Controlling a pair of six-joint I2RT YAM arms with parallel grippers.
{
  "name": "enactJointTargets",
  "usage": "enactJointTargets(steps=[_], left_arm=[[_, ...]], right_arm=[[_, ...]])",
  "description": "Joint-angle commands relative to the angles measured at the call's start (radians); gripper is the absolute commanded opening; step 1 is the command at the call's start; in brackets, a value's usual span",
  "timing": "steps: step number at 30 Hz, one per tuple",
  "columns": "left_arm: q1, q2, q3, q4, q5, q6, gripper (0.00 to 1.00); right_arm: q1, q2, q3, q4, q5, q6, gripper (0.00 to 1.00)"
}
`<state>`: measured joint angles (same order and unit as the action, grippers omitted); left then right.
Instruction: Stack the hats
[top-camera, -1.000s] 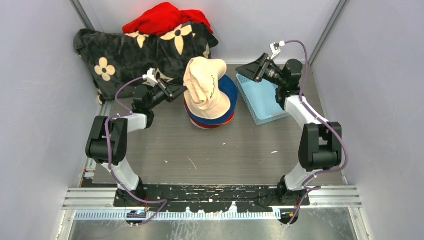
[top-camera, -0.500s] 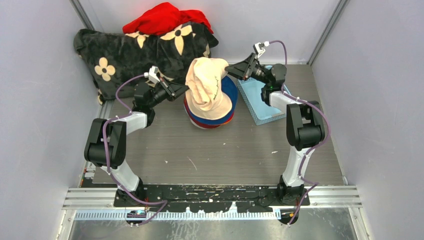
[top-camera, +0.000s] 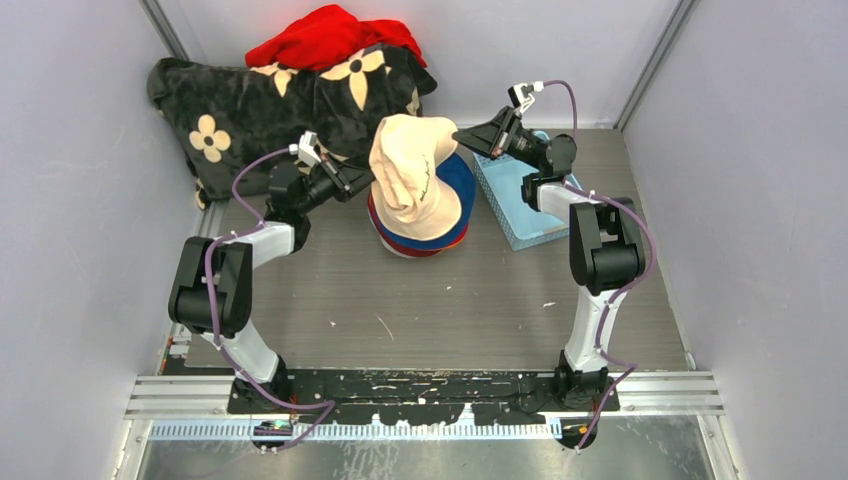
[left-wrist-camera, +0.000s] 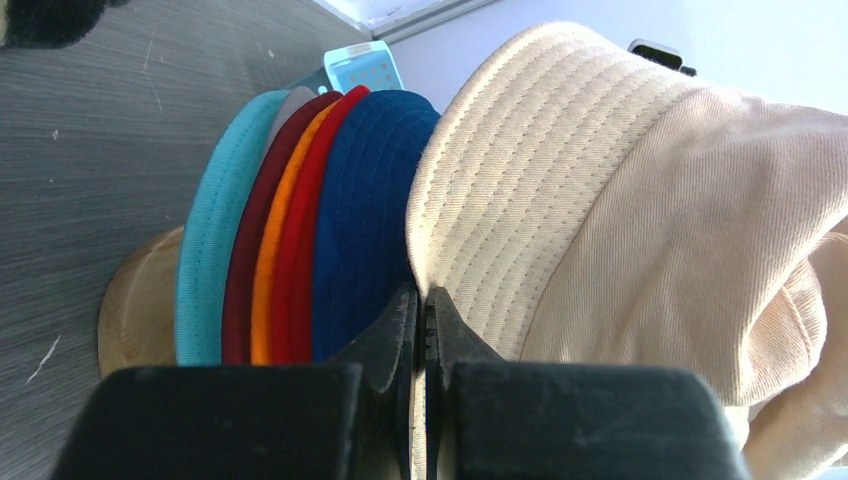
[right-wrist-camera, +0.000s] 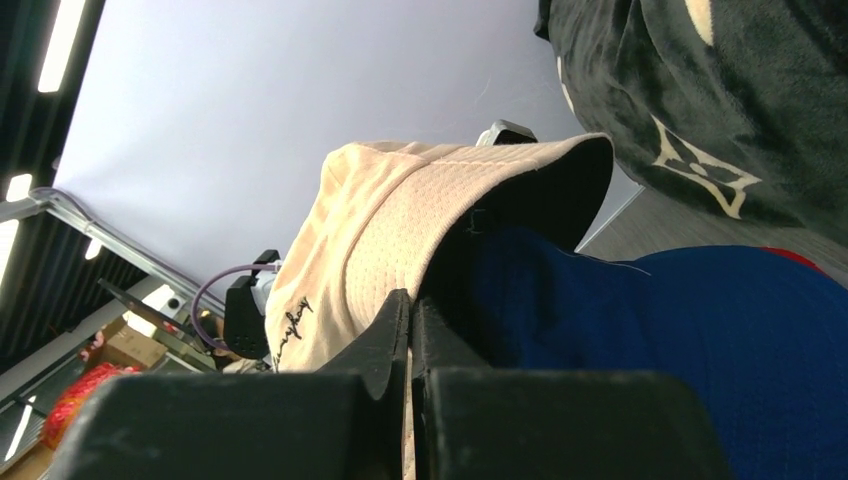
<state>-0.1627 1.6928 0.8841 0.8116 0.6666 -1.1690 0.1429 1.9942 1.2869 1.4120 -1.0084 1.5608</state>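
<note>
A cream hat (top-camera: 412, 175) hangs tilted over a stack of hats (top-camera: 455, 215) in the middle of the table. My left gripper (top-camera: 368, 183) is shut on its left brim. The left wrist view shows the jaws (left-wrist-camera: 421, 295) pinching the cream brim (left-wrist-camera: 500, 200) beside the stacked royal blue (left-wrist-camera: 365, 220), red, orange, maroon and teal (left-wrist-camera: 205, 260) brims on a round wooden base (left-wrist-camera: 135, 310). My right gripper (top-camera: 458, 135) is shut on the far right brim. In the right wrist view it (right-wrist-camera: 411, 300) grips the cream hat (right-wrist-camera: 400, 220) above the blue hat (right-wrist-camera: 700, 330).
A black blanket with cream flower marks (top-camera: 270, 110) lies at the back left, with a bright red cloth heap (top-camera: 330, 35) on it. A light blue basket (top-camera: 515, 200) stands right of the stack, under my right forearm. Grey walls close in on both sides.
My right arm has swung left from over the basket to the cream hat and shut on its brim. The left gripper has kept its hold, and the hat has shifted slightly.
</note>
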Motion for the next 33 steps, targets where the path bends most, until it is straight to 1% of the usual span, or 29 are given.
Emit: enactJointTargets(steps=[1, 5, 9, 12, 18, 22, 26, 33], left_arm=[[0.005, -0.064, 0.055, -0.031, 0.004, 0.023, 0.0], [0.024, -0.115, 0.072, -0.113, 0.006, 0.032, 0.0], [0.031, -0.171, 0.113, -0.275, -0.002, 0.092, 0.0], [0.031, -0.192, 0.139, -0.345, -0.004, 0.107, 0.0], [0.031, -0.18, 0.175, -0.405, 0.004, 0.107, 0.0], [0.031, -0.165, 0.192, -0.414, 0.007, 0.096, 0.0], [0.03, -0.152, 0.199, -0.409, 0.007, 0.092, 0.0], [0.029, -0.127, 0.218, -0.402, 0.004, 0.089, 0.0]], right_arm=[[-0.011, -0.069, 0.032, 0.1, 0.011, 0.062, 0.01], [-0.043, -0.122, 0.02, 0.063, 0.019, 0.088, 0.01], [-0.065, -0.187, 0.006, -0.007, 0.008, 0.07, 0.01], [-0.073, -0.25, -0.005, -0.178, -0.003, -0.026, 0.01], [-0.085, -0.367, 0.003, -0.618, 0.014, -0.321, 0.01], [-0.104, -0.394, 0.01, -0.759, 0.036, -0.396, 0.01], [-0.133, -0.39, -0.011, -0.834, 0.044, -0.442, 0.01], [-0.201, -0.351, -0.053, -0.813, 0.031, -0.462, 0.01]])
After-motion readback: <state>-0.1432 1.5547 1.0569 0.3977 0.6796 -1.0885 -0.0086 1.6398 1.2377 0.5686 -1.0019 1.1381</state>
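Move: Both hands already pinch the beige hat by opposite parts of its brim. The blue hat topping the stack, where it is to go, lies about 10 cm to the left hand's right, 3 cm back and 3 cm below. From the right hand it is some 6 cm left, 4 cm back and 11 cm lower. The empty blue basket sits roughly 18 cm to the right hand's right, 4 cm farther out and 28 cm down. Keeping their pinches on the beige hat's brim, both hands lift it off the stack's side, the left rising about 5 cm and holding there. The right climbs some 7 cm while easing back and to its right, then swings outward and down again, ending about 7 cm farther right, turned clockwise with its fingertips dipping, so the brim is drawn wide above the blue hat. ##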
